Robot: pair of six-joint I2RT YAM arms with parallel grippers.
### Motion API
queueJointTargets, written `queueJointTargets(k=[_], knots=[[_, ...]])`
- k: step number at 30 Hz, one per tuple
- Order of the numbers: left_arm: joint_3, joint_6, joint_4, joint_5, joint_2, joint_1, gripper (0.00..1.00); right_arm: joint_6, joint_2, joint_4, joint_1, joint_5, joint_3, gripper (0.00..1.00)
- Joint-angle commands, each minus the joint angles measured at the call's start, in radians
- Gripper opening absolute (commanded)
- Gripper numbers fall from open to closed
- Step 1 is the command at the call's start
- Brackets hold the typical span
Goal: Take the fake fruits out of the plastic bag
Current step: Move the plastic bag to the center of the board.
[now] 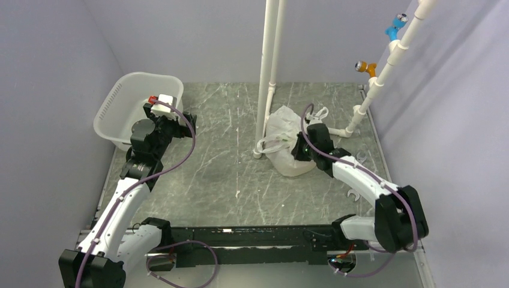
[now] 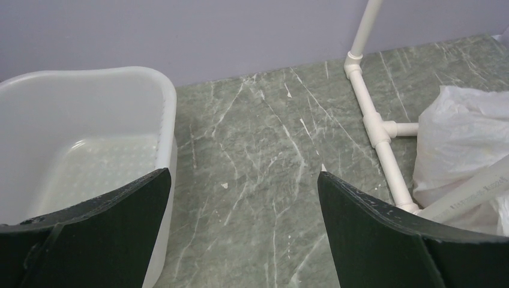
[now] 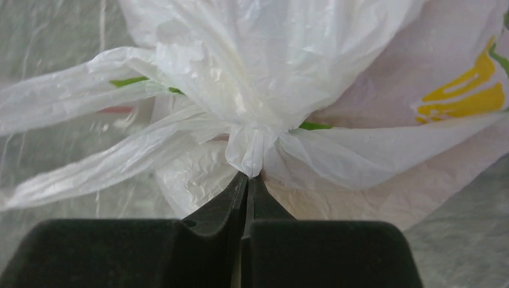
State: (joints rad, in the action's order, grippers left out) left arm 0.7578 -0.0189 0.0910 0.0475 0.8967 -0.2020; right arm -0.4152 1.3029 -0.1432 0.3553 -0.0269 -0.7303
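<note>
The plastic bag point(image 1: 287, 144) lies crumpled on the green marbled table just right of the upright white pipe, its yellow citrus and green leaf print showing in the right wrist view. My right gripper point(image 1: 299, 149) is shut, pinching a gathered fold of the plastic bag point(image 3: 270, 60) at its tips point(image 3: 247, 177). The fake fruits are hidden inside the bag. My left gripper point(image 1: 170, 111) hovers at the right rim of the white tub with its jaws wide open point(image 2: 243, 175) and nothing between them; the bag point(image 2: 456, 138) shows at the right edge of its view.
A white perforated tub point(image 1: 129, 96) point(image 2: 72, 102) stands at the back left. A white pipe frame point(image 1: 267, 72) point(image 2: 375, 126) rises from mid-table, with a slanted pipe point(image 1: 390, 57) at the right carrying orange and blue clips. Grey walls close in the sides.
</note>
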Motion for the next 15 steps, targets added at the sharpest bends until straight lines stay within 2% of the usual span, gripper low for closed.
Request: queueJointTargets(k=[1, 9, 12, 15], knots=[[0.047, 0.007, 0.017, 0.002, -0.012, -0.004, 0.99, -0.056, -0.124, -0.074, 0.073, -0.049, 0.058, 0.01], [0.060, -0.013, -0.020, 0.032, -0.002, -0.013, 0.99, -0.151, -0.325, -0.056, 0.268, -0.160, 0.236, 0.03], [0.058, 0.004, -0.036, 0.015, 0.006, -0.064, 0.99, -0.164, -0.348, -0.042, 0.391, -0.135, 0.263, 0.03], [0.084, 0.077, -0.083, -0.040, 0.031, -0.160, 0.99, -0.206, -0.359, 0.048, 0.507, -0.128, 0.290, 0.05]])
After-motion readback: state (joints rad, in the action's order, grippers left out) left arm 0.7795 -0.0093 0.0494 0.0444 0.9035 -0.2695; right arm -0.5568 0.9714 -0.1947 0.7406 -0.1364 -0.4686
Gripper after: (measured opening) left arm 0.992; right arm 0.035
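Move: The right gripper already has the bag's knot pinched; the plastic bag's middle is about 3 cm ahead, 2 cm left and 4 cm below. The board's centre lies some 20 cm left and 3 cm back, the upright pipe's foot about 14 cm left and 2 cm ahead, and the crossbar's middle roughly 13 cm ahead and 5 cm right. From the left hand, the bag is about 37 cm right, 2 cm ahead and 24 cm lower. Keep the right fingers shut on the plastic bag's knot and pull it quickly back, away from the crossbar, about 15 cm, drifting some 8 cm left at nearly the same height. Swing the hand counter-clockwise about 20 degrees as it goes. Leave the left gripper wide open and let it start easing right at the end, about 2 cm. ##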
